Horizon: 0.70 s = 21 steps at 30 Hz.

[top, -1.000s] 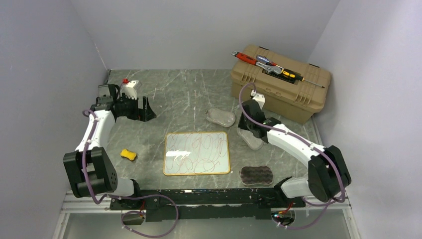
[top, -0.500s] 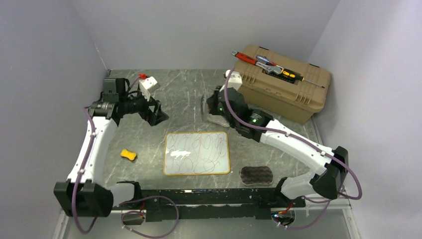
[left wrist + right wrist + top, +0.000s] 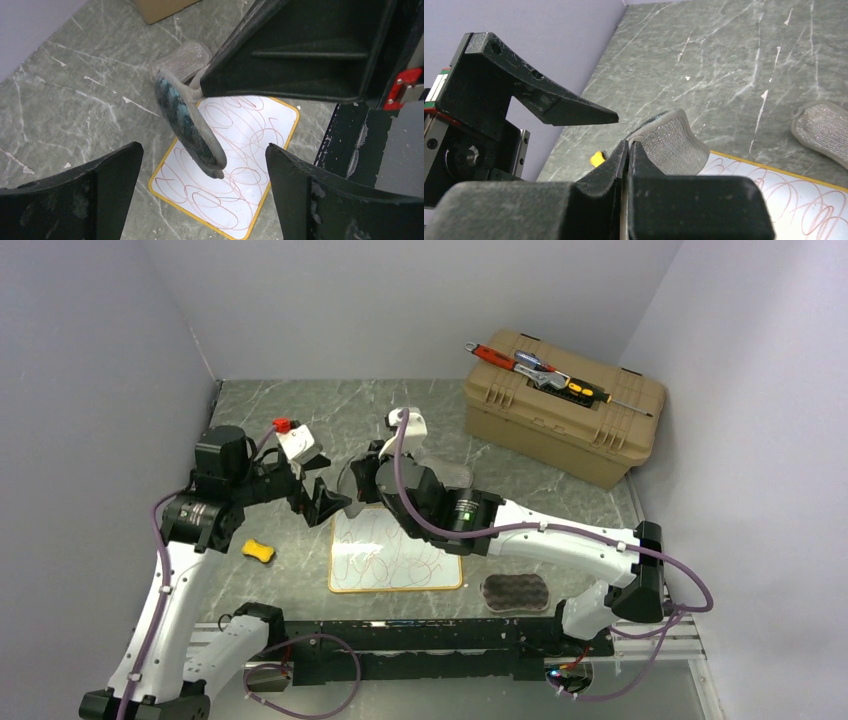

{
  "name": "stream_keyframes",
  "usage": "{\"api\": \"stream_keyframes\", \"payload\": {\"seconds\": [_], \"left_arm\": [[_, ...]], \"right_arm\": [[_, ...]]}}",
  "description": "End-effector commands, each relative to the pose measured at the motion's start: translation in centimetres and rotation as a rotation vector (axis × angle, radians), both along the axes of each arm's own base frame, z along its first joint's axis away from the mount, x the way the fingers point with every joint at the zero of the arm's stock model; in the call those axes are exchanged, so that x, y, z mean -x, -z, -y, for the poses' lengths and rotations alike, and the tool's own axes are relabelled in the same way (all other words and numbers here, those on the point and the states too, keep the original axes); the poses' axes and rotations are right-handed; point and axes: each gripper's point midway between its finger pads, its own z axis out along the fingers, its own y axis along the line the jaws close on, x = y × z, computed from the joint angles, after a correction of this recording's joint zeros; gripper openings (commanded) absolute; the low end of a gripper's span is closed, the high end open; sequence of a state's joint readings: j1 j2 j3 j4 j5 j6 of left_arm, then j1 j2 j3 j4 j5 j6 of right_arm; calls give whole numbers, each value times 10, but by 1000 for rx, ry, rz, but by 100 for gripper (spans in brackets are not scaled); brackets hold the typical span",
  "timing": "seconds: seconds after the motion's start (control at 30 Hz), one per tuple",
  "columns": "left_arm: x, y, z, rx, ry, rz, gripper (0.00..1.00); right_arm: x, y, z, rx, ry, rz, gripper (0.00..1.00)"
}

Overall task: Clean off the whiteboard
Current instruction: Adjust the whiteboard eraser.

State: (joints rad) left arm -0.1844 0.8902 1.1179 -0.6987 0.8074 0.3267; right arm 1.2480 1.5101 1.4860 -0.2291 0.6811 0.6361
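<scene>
The whiteboard [image 3: 395, 562] lies flat on the marble table, yellow-framed and covered in reddish scribbles [image 3: 240, 170]. My right gripper [image 3: 362, 476] is shut on the edge of a grey mesh pad [image 3: 671, 142]. The pad [image 3: 187, 120] hangs tilted above the board's far-left corner. It does not touch the board. My left gripper [image 3: 328, 490] is open just left of that corner, and the hanging pad shows between its wide-spread fingers [image 3: 100, 185]. The right arm hides the board's upper part in the top view.
A second grey pad [image 3: 185, 55] lies on the table beyond the board. A yellow sponge [image 3: 258, 551] sits left of the board. A dark wavy sponge [image 3: 515, 592] lies at its right front. The tan toolbox [image 3: 560, 410] with tools on its lid stands at the back right.
My right arm has swung left with the grey pad, from right of the board to over its far-left corner. My left arm has moved right toward that same corner, its gripper still open.
</scene>
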Motion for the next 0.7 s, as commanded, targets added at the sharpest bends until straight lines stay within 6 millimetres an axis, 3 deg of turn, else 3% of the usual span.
{"api": "stream_keyframes", "payload": {"seconds": [0.0,0.13,0.27,0.43,0.6,0.67], "left_arm": [[0,-12,2,35,-12,39,99],[-7,-9,-2,3,-30,60,88],[-7,-10,4,19,5,26,65],[-10,-13,6,21,18,16,48],[-11,-8,1,-20,5,38,9],[-11,-7,-2,-44,2,69,2]], "right_arm": [[8,-42,-7,-111,17,62,0],[19,-46,-12,-119,-7,69,0],[27,-48,-18,-133,-47,60,0],[33,-44,-22,-132,-72,51,0],[34,-39,-11,-139,-63,38,0],[35,-39,-4,-149,-60,29,0]]}}
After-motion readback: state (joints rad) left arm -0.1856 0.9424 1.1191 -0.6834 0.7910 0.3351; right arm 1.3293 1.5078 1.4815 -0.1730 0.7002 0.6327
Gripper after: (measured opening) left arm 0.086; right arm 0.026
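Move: The eraser already hangs by its strap in the shut right fingers, its middle about 3 cm ahead of the right hand, 1 cm left and 3 cm below. From the open left hand that middle lies some 4 cm ahead, 4 cm right and about level. The whiteboard's middle is roughly 9 cm right of the left hand, 2 cm back and 28 cm below; the spare grey pad lies about 20 cm right, 16 cm ahead, equally low. Keep the right fingers shut on the eraser's strap and ease it back about 3 cm and some 2 cm left, slightly up, into the left gripper's reach, then hold it there. Nudge the left gripper about 1.5 cm forward and 1 cm down with its wrist steady, and close its wide-open fingers almost fully, pinching the eraser's near rim beside the right fingertips. ##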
